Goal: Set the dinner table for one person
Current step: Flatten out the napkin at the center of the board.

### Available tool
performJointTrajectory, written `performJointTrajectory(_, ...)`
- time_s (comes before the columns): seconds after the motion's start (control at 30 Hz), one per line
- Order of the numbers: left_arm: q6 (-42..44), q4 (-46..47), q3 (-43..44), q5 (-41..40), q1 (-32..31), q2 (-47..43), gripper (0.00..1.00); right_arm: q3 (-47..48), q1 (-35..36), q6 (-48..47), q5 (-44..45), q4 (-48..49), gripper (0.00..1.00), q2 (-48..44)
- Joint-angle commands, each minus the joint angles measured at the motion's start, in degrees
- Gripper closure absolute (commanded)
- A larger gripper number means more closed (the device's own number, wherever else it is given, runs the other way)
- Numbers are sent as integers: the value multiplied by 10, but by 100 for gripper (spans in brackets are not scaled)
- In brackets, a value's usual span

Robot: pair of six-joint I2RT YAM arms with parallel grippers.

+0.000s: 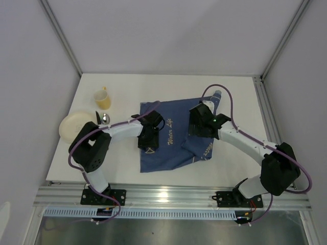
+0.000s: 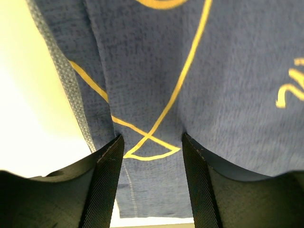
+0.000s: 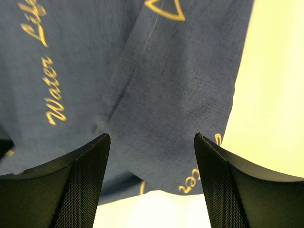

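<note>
The dinner table (image 1: 127, 87) is a white top with silver rails. A dark blue cloth (image 1: 176, 148) with pale yellow line drawings lies crumpled at its middle. My left gripper (image 1: 149, 142) is down on the cloth's left part. In the left wrist view its jaws (image 2: 151, 137) stand open, with a band of cloth (image 2: 228, 57) running between the fingers. My right gripper (image 1: 199, 126) hovers over the cloth's folded right side. Its jaws (image 3: 151, 137) are open and wide, above the cloth's (image 3: 180, 85) edge and bare table (image 3: 275, 95).
At the back left stand a yellow cup (image 1: 102, 99), a cream plate (image 1: 73, 126) and a shiny spoon (image 1: 105, 119). A blue object (image 1: 217, 94) shows behind the right arm. Grey walls close in on both sides.
</note>
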Motion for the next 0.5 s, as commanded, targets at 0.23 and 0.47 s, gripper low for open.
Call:
performJointTrajectory(0.23,-29,-71,-26,-54,48,15,42,-2,122,-26,-39,26,26,58)
performJointTrajectory(0.47,-23,-74,-13,-54,58,2,42,14,165,-25,-32,16,29,118)
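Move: The left fingertips, parted, are already down on the napkin's fish-tail print. The napkin's left edge lies about 4 cm to their left and level with them, the "Water Life" lettering some 8 cm farther out and 10 cm right, and the spoon roughly 14 cm ahead and 21 cm left. The right hand hangs about 11 cm above the cloth. From it the folded flap's corner lies some 5 cm back and 9 cm left, the lettering 2 cm ahead and 15 cm left. Still pressing its open fingertips on the fish-tail print, the left hand drags the napkin about 3 cm to the left, slowing as it goes. Meanwhile the right hand, open and clear of the cloth, swings left and back towards the flap's corner, around 10 cm across, sinking some 5 cm and turning about 20 degrees counter-clockwise. ##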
